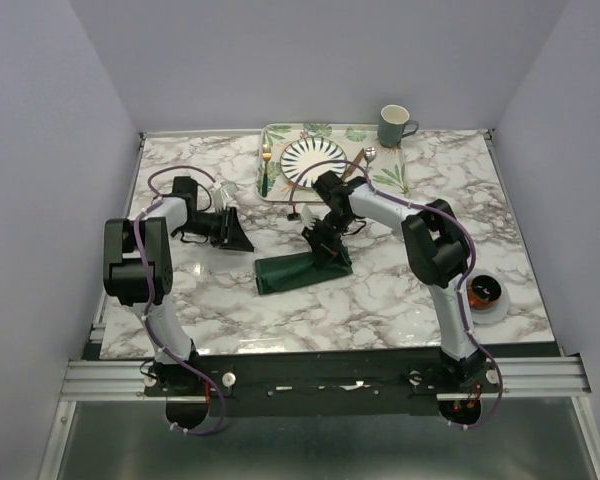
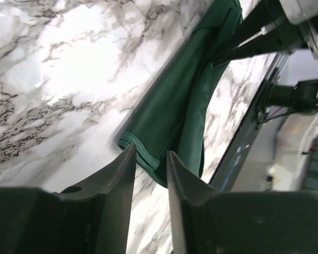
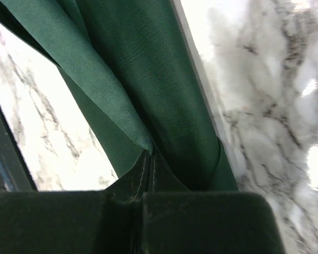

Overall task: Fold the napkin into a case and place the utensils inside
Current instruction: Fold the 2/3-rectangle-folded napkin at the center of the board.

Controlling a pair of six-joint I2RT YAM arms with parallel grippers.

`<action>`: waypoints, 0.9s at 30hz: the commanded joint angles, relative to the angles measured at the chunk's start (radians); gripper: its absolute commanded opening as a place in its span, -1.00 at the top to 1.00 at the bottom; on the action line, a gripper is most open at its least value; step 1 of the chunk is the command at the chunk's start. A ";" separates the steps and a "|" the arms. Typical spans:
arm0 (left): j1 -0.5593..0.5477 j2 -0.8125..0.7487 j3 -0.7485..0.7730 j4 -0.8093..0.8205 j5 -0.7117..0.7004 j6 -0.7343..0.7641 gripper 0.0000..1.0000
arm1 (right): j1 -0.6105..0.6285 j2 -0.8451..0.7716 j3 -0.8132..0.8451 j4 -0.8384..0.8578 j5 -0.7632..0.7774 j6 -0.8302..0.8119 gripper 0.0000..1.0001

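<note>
The napkin [image 1: 298,273] lies mid-table as a narrow dark green folded strip. My right gripper [image 1: 326,252] is at its right end, shut on a raised fold of the cloth [image 3: 150,153]. My left gripper [image 1: 242,236] hovers just left of the strip, apart from it. Its jaws [image 2: 151,159] stand a little open with nothing between them, and the napkin's hemmed corner [image 2: 143,151] lies just beyond the tips. A gold fork [image 1: 266,166] and a silver spoon [image 1: 368,156] rest on the tray either side of the plate. The knife is partly hidden by the right arm.
A leaf-patterned tray [image 1: 280,132] at the back holds a striped plate [image 1: 310,160]. A green mug [image 1: 395,125] stands behind its right end. A small white dish with something orange [image 1: 486,296] sits near the right arm's base.
</note>
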 commanded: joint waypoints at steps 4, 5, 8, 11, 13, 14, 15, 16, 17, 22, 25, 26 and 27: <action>-0.009 -0.286 -0.127 -0.048 0.027 0.359 -0.05 | 0.020 -0.021 -0.056 -0.034 -0.071 0.026 0.99; -0.019 -0.313 -0.157 -0.048 -0.004 0.438 -0.08 | 0.020 -0.024 -0.053 -0.037 -0.086 0.029 0.99; -0.083 -0.409 -0.203 -0.049 -0.061 0.552 -0.18 | 0.020 -0.029 -0.044 -0.051 -0.117 0.042 0.99; -0.196 -0.501 -0.291 0.033 -0.129 0.606 -0.26 | 0.021 -0.017 -0.033 -0.060 -0.128 0.059 0.99; -0.262 -0.549 -0.317 0.111 -0.213 0.592 -0.33 | 0.020 0.000 -0.027 -0.068 -0.134 0.073 0.99; -0.298 -0.555 -0.335 0.132 -0.245 0.583 -0.34 | 0.020 0.005 -0.017 -0.073 -0.139 0.076 0.99; -0.353 -0.554 -0.340 0.148 -0.284 0.574 -0.36 | 0.021 0.010 -0.015 -0.080 -0.145 0.085 0.99; -0.379 -0.551 -0.345 0.168 -0.296 0.562 -0.37 | 0.018 0.010 -0.013 -0.079 -0.151 0.090 0.99; -0.401 -0.545 -0.345 0.181 -0.311 0.551 -0.37 | 0.020 0.013 -0.013 -0.080 -0.160 0.095 0.99; -0.511 -0.486 -0.343 0.234 -0.387 0.528 -0.35 | 0.018 0.028 -0.009 -0.091 -0.191 0.122 0.99; -0.548 -0.436 -0.322 0.238 -0.393 0.516 -0.30 | 0.017 0.040 -0.001 -0.091 -0.198 0.134 0.99; -0.557 -0.423 -0.314 0.236 -0.400 0.508 -0.29 | 0.017 0.043 -0.001 -0.092 -0.200 0.137 0.99; -0.566 -0.411 -0.300 0.233 -0.405 0.506 -0.29 | 0.012 0.049 0.003 -0.094 -0.200 0.138 0.99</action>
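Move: Back and to the right of the open left hand lies the loose left part of the napkin's flap, about 8 cm back, 7 cm right and 6 cm below; the napkin's middle is roughly 5 cm back and 14 cm right. The fork stands some 20 cm ahead and 5 cm right. The closed right hand already pinches the flap, and the napkin's near edge is its goal, about 4 cm straight back and 2 cm lower. Arching up about 4 cm and back, the left hand then swings right and sinks again to hover over the flap's loose part near the napkin's near edge, 10 cm back in all, rolling some 60 degrees about its fingers' line while they open wider. The right hand keeps its pinch and draws the flap back about 4 cm, rising slightly, fingertips tilting backward. ##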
